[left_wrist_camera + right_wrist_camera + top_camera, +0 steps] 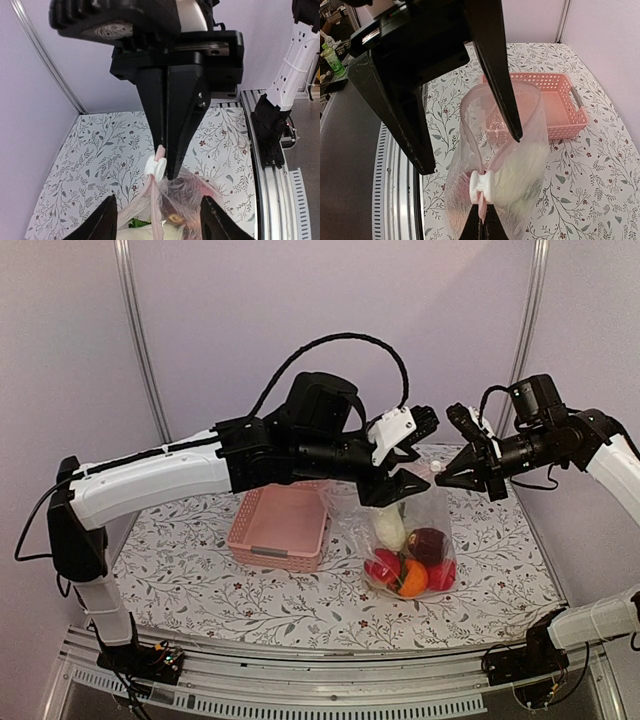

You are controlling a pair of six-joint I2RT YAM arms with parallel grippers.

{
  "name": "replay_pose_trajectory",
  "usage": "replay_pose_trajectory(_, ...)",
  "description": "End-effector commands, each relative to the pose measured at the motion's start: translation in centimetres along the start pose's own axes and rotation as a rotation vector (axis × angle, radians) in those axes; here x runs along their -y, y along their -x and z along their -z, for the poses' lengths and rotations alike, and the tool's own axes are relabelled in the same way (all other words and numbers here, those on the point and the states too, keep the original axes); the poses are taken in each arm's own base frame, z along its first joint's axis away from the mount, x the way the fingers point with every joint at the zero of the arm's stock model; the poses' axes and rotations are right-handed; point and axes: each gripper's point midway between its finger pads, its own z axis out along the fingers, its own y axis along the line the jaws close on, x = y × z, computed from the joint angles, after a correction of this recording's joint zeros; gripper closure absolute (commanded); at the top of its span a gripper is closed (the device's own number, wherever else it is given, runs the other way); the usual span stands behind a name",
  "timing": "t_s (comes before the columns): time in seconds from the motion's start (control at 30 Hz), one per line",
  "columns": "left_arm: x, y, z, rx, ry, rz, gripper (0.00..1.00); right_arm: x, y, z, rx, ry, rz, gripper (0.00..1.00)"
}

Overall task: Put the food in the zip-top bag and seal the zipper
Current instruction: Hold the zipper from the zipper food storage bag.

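The clear zip-top bag (420, 515) hangs above the table with the food (410, 568) in its bottom: red, orange, maroon and a white radish piece (388, 525). My right gripper (440, 478) is shut on the end of the pink zipper (485, 212), just behind the white slider (483, 186). The bag's mouth (500, 107) gapes open beyond the slider. My left gripper (392, 495) is open at the mouth. One of its fingers (512, 125) is over the opening and the other is outside the near wall. In the left wrist view the slider (156, 167) sits at the right gripper's tips.
A pink lattice basket (280, 530) stands on the floral table left of the bag, with nothing in it. The metal rail (300, 680) runs along the table's near edge. Purple walls close in the back and sides.
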Motion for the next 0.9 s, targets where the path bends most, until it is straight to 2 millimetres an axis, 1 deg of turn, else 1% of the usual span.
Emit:
replay_pose_trajectory(0.0, -0.2, 1.5, 0.4, 0.068, -0.089, 0.029, 0.48, -0.4, 0.0, 0.0, -0.015, 0.013, 0.006, 1.00)
replay_pose_trajectory(0.1, -0.1, 1.7, 0.3, 0.089, -0.141, 0.059, 0.54, -0.5, 0.1, 0.2, -0.013, 0.005, 0.008, 1.00)
replay_pose_trajectory(0.37, -0.5, 2.1, -0.2, 0.129, -0.186, 0.093, 0.57, -0.8, 0.1, 0.4, -0.011, 0.002, 0.007, 1.00)
replay_pose_trajectory(0.6, -0.8, 2.4, -1.2, 0.152, -0.226, 0.111, 0.62, -1.1, 0.0, 0.3, -0.017, 0.010, 0.015, 1.00)
replay_pose_trajectory(0.77, -1.1, 2.3, -1.7, 0.152, -0.232, 0.116, 0.68, -1.2, 0.0, 0.3, -0.015, 0.008, 0.022, 1.00)
replay_pose_trajectory(0.87, -1.2, 2.1, -1.8, 0.149, -0.241, 0.126, 0.75, -1.1, -0.1, 0.3, -0.018, 0.003, 0.023, 1.00)
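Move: The zipper slider stands about 4 cm to the right of the half-open left fingers, level with them in height and not quite 1 cm farther forward. The right hand has it about 1 cm to its left, just beyond its shut fingertips. In the bag, the bunch of food sits roughly 20 cm below the left hand, 5 cm to its right and 2 cm back. The pink basket lies about 25 cm to its left, 7 cm ahead and 30 cm below. The zipper slider is held out by the right hand, which keeps its pinch on the zipper end and stays put. The left hand first rises nearly 2 cm, then goes about 2.5 cm right towards the slider, turning some 15 degrees, mostly clockwise. Its fingers narrow to about half their opening and come to either side of the slider, not yet shut. ##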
